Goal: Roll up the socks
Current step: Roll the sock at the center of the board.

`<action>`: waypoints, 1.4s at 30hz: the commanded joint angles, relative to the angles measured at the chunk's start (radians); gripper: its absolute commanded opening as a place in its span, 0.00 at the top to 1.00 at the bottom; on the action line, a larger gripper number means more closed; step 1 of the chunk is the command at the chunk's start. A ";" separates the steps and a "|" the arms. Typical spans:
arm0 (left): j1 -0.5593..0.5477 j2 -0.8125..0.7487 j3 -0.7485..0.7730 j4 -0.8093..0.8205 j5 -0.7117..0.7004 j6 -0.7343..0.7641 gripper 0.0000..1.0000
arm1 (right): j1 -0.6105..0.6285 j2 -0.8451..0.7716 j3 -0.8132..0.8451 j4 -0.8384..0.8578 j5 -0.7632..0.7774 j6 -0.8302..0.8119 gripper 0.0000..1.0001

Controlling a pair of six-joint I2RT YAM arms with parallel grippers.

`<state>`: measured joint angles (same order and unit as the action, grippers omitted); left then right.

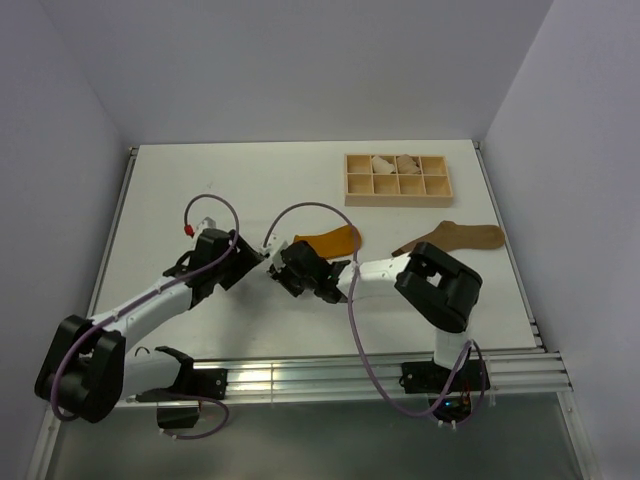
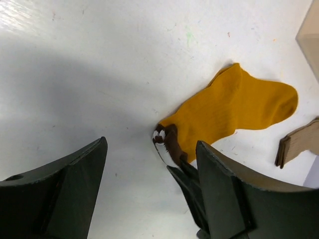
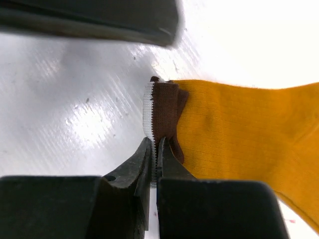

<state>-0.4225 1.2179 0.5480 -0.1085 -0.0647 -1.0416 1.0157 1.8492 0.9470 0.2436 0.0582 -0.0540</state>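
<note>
The mustard-orange sock (image 2: 234, 107) lies flat on the white table, its brown-and-white striped cuff (image 3: 157, 107) bunched up at the near end. My right gripper (image 3: 154, 145) is shut on that cuff's edge, and its fingers (image 2: 192, 191) show as a dark wedge in the left wrist view. My left gripper (image 2: 151, 144) stands open just beside the cuff, holding nothing; one of its fingers (image 3: 99, 20) crosses the top of the right wrist view. From above, both grippers (image 1: 262, 250) (image 1: 290, 256) meet at the sock's cuff end (image 1: 335, 240). The tan-brown sock (image 1: 455, 237) lies flat to the right.
A wooden tray (image 1: 398, 195) with several compartments stands at the back right, pale rolled bundles (image 1: 392, 162) in its far row. Its corner (image 2: 311, 35) shows in the left wrist view. The tan sock's cuff (image 2: 299, 144) lies close to the mustard sock's toe.
</note>
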 commanded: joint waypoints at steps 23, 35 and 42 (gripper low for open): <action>-0.093 0.049 -0.092 0.266 0.092 -0.035 0.34 | -0.307 0.076 -0.163 0.364 -0.736 0.769 1.00; -0.134 0.094 -0.099 0.276 0.086 -0.060 0.40 | -0.353 0.148 -0.215 0.539 -0.773 0.938 0.99; -0.139 0.156 -0.089 0.297 0.074 -0.067 0.44 | -0.355 0.156 -0.212 0.537 -0.775 0.945 0.98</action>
<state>-0.5552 1.3472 0.4389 0.1673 0.0288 -1.1007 0.6670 1.9907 0.7448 0.7506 -0.7162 0.8783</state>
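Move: The rolled cuff of the mustard sock, already pinched in the right fingers, has its middle about 4 cm to the left hand's right, 1 cm ahead and 4 cm below. From the right hand that middle is some 2 cm ahead and 2 cm left, at about its height. The sock's toe lies about 8 cm ahead and 15 cm right of the right hand. The brown sock lies about 40 cm to its right and 8 cm ahead. Rolling about its own fingers by some 65 degrees, top going forward towards the toe, the right hand keeps its pinch on the cuff and shifts right, then back, about 2 cm each. The left hand first rises slightly, then travels right about 5 cm, sinking and drawing back, and narrows its open fingers part-way, the tips coming down either side of the cuff's free left end. ##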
